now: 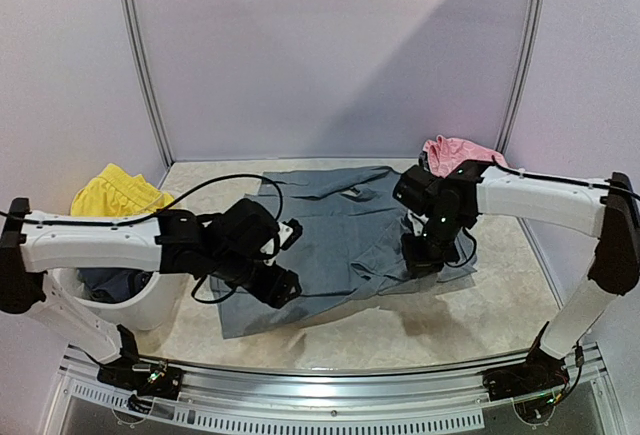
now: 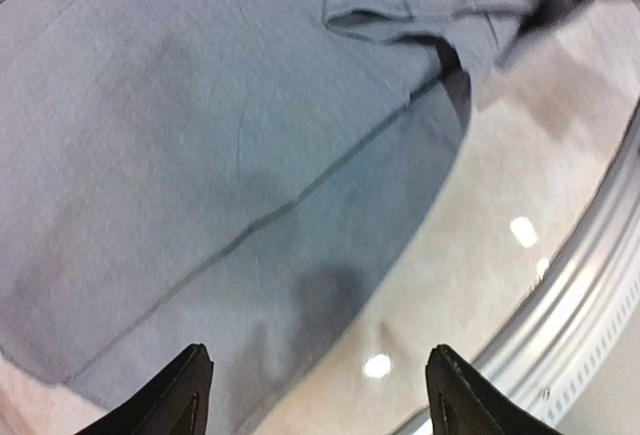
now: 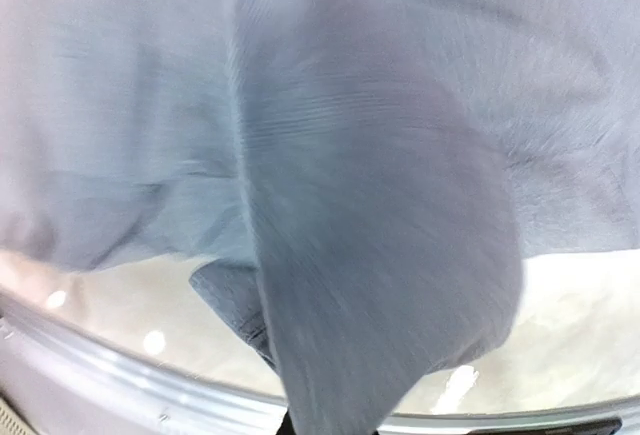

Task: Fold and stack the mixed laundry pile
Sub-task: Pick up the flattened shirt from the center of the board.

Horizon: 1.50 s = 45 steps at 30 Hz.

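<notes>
The large grey long-sleeved shirt (image 1: 340, 220) lies spread across the middle of the table. My left gripper (image 1: 283, 288) hovers open over its near-left hem. In the left wrist view both fingertips (image 2: 186, 393) stand wide apart above the shirt (image 2: 200, 135) edge and bare table, with nothing between them. My right gripper (image 1: 421, 258) is shut on the shirt's right side. A fold of the grey cloth (image 3: 380, 255) drapes up from the jaws and hides the fingers. Yellow shorts (image 1: 115, 193) lie far left and a pink piece (image 1: 455, 151) far right.
A white plastic tub (image 1: 150, 303) at the left holds dark blue clothing (image 1: 108, 283) beneath my left arm. A metal rail (image 1: 330, 375) runs along the near table edge. White walls enclose the back and sides.
</notes>
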Each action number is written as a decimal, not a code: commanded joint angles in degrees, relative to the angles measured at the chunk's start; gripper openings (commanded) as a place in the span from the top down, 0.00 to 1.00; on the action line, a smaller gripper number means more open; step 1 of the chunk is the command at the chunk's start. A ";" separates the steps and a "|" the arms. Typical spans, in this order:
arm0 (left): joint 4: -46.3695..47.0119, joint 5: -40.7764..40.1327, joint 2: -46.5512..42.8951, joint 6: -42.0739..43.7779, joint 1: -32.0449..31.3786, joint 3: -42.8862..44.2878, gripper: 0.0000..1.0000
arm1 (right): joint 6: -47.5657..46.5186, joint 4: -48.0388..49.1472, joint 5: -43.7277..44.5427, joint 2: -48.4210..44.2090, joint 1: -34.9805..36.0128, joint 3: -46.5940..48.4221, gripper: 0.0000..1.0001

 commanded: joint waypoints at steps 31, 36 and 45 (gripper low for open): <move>-14.49 -0.34 -17.18 -35.97 -4.73 -23.26 0.32 | -6.03 -2.97 -21.79 -42.61 -1.18 6.77 1.00; -12.06 -0.11 -13.33 -36.24 -3.90 -23.53 0.40 | -5.61 -3.96 -21.50 -43.90 -1.22 5.33 1.00; -7.23 -0.68 -6.04 -34.76 -2.83 -22.93 0.55 | -4.42 -4.47 -20.50 -45.85 -1.15 4.51 1.00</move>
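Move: From the left hand, the shirt's near left corner lies about 14 cm left, 7 cm back and 12 cm down; the shirt body's middle is some 14 cm ahead and 8 cm right, and the laundry bin about 31 cm left and 4 cm ahead. The right hand already grips the shirt's right part. From there the body's middle lies 9 cm ahead, 18 cm left and 10 cm down; the pink clothes sit 27 cm ahead, 14 cm right. Keep the right gripper shut on the shirt's sleeve end and lift it about 25 cm, drawing back some 11 cm while the fingers swing up towards the left. Meanwhile bring the open left gripper left and back over the near edge, then down beside the near left corner, turning counter-clockwise until the fingers point nearly straight down and half closing them. ##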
